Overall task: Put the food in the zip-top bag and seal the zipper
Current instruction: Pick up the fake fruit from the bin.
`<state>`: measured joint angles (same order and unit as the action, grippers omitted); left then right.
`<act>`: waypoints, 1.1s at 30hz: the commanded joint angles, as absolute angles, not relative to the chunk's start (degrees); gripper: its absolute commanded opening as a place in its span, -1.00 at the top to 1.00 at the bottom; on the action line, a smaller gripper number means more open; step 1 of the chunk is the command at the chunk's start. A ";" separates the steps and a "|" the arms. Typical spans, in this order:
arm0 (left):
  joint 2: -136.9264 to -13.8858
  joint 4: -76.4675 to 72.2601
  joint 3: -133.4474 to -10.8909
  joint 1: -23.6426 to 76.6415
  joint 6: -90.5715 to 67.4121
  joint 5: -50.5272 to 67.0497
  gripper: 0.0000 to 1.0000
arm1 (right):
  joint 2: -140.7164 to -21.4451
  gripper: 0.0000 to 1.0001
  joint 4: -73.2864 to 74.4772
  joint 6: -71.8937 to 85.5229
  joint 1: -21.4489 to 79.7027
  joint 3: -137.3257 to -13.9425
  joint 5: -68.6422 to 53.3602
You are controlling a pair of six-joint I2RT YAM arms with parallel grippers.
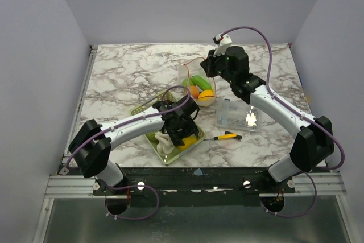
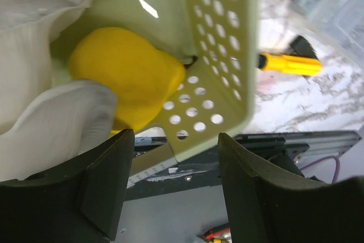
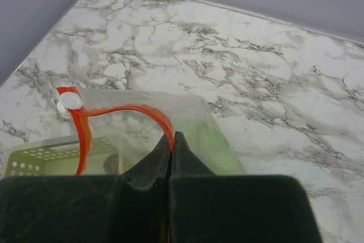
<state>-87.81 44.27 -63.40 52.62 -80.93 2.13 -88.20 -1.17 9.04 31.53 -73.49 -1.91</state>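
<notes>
The zip-top bag [image 1: 196, 86] stands open at mid-table, holding green and orange food [image 1: 199, 83]. My right gripper [image 3: 172, 140] is shut on the bag's red-orange zipper [image 3: 136, 109], pinching the strip at its rim and holding the mouth up; it also shows from above [image 1: 209, 68]. My left gripper [image 2: 176, 180] hangs open over the pale green basket [image 2: 222, 55], with nothing between its fingers. Just beyond its fingertips, a yellow food piece [image 2: 125, 83] and a white one [image 2: 34, 101] lie in the basket.
A rigid clear box [image 1: 236, 115] sits right of the basket, below the right forearm. A yellow-and-black screwdriver [image 1: 226, 136] lies near the table's front edge, beside the basket's corner [image 1: 170, 155]. Grey walls enclose the marble table.
</notes>
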 commanded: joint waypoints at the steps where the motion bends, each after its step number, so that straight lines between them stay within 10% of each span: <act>1: -86.59 51.41 -63.29 52.74 -88.47 -1.13 -0.29 | -86.06 0.99 -2.31 9.30 31.34 -72.88 -1.93; 33: -94.02 52.75 -60.35 50.85 -92.38 -3.83 -0.87 | -87.42 0.99 -2.70 9.52 31.36 -72.77 -2.35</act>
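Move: The yellow fake fruit lies in the near right corner of the bin, about 5 cm below the left hand, 3 cm to its left and 1 cm ahead. The white mushroom is roughly 9 cm left and 1 cm back, the long yellow fruit some 7 cm ahead and 7 cm left, the knife about 16 cm right and 1 cm ahead. From the right hand the yellow fake fruit lies some 24 cm back, 11 cm left and 22 cm below. The left hand edges about 4 cm left and 3.5 cm down around the yellow fake fruit, fingers opening wide. ##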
